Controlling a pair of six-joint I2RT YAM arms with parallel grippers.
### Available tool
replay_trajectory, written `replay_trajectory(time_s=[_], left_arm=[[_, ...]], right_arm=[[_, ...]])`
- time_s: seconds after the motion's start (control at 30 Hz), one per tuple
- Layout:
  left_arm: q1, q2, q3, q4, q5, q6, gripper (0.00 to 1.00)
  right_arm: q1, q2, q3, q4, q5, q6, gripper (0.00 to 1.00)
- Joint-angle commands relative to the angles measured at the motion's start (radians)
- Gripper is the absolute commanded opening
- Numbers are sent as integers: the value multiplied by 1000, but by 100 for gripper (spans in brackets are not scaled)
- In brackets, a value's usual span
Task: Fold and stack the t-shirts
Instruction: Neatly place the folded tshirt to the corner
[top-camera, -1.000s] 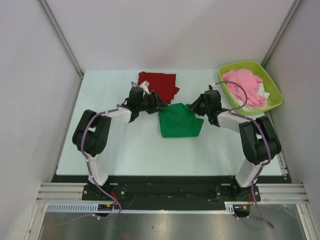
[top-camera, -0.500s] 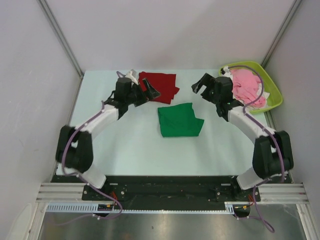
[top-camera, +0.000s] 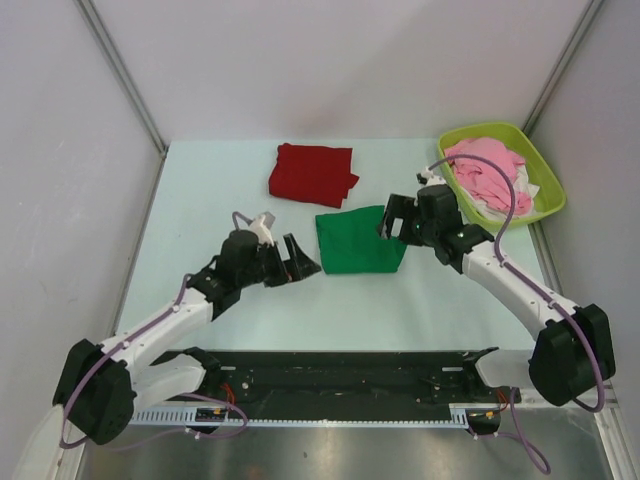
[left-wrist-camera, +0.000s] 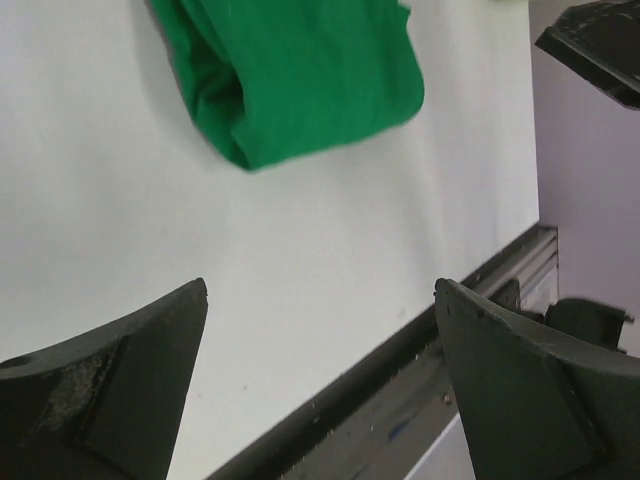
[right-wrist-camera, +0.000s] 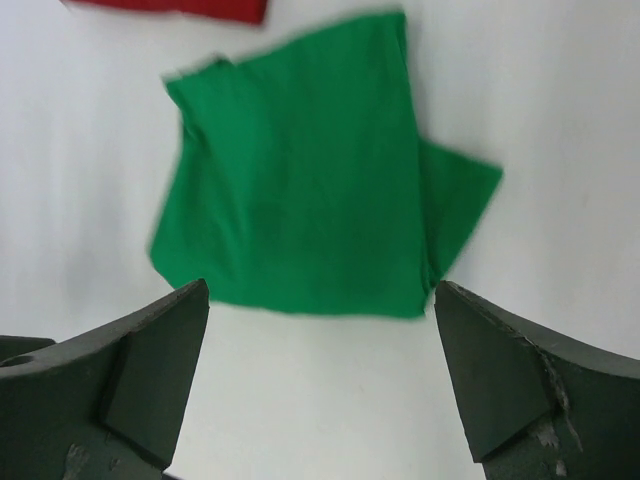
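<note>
The bright green t-shirt lies folded near the table's middle; it also shows in the left wrist view and the right wrist view. The dark red t-shirt lies folded behind it, apart from it; only its edge shows in the right wrist view. My left gripper is open and empty, just left of the green shirt's near left corner. My right gripper is open and empty, over the green shirt's right edge.
A lime green basket at the back right holds a pink garment and a white cloth. The table's black front rail runs along the near edge. Grey walls close in the table's sides and back.
Both arms have swung back from the far side. The left gripper came down to the left of the green shirt; the right gripper came in over its right edge. Both shirts lie unmoved.
</note>
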Motion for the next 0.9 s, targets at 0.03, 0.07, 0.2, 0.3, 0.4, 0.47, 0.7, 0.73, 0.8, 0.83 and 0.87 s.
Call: replay_trajectory(time_s=[0.03,0.07,0.2,0.3,0.4,0.47,0.7,0.73,0.8,0.83,0.87], left_arm=[[-96,-45,-158,179,13,-149,100],[-126,-39,-175,207,2,-170,100],[-170,-10,-201,258,-84,-203,100],[-168,33,-209,301,-124,-203,100],[-168,119,-188,316,-176,-210,100],[-167,153,-200,343,-220,-232,100],[-113,233,-296,669,-112,-324,100],[-96,247,-292,677,-74,-330,100],[-43,288,-280,712,49,-330,100],[-27,294,-272,698,78,-329,100],[-7,300,-264,680,98,-306,100]], right_arm=[[37,-107,-124,-63,-1,5,100],[43,-120,-137,-68,2,9,100],[60,-173,-199,-86,14,41,100],[66,-227,-246,-85,3,69,100],[92,-261,-272,-82,-3,100,100],[130,-273,-290,-69,-13,144,100],[314,-298,-448,152,84,322,100],[344,-290,-450,167,168,281,100],[393,-238,-401,109,242,173,100],[405,-215,-379,77,290,140,100],[422,-198,-359,32,302,103,100]])
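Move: The folded green t-shirt lies under and just ahead of the right hand, its middle about 3 cm ahead, 6 cm to the left and 16 cm below. From the left hand it is some 12 cm ahead, 14 cm to the right and 12 cm below. The folded red shirt lies about 20 cm ahead and 17 cm left of the right hand, and the green basket 19 cm ahead and 28 cm to its right. The right hand draws back about 14 cm over the green t-shirt to open table before its near edge, sinking some 10 cm in two stages, easing a little left late on and tipping its fingers slightly further down, open all the while. The left hand, also wide open, backs off about 5 cm and returns nearly as far while sinking roughly 8 cm and edging right, so that it ends low beside the t-shirt's near left corner, with no contact to be seen for either hand. ##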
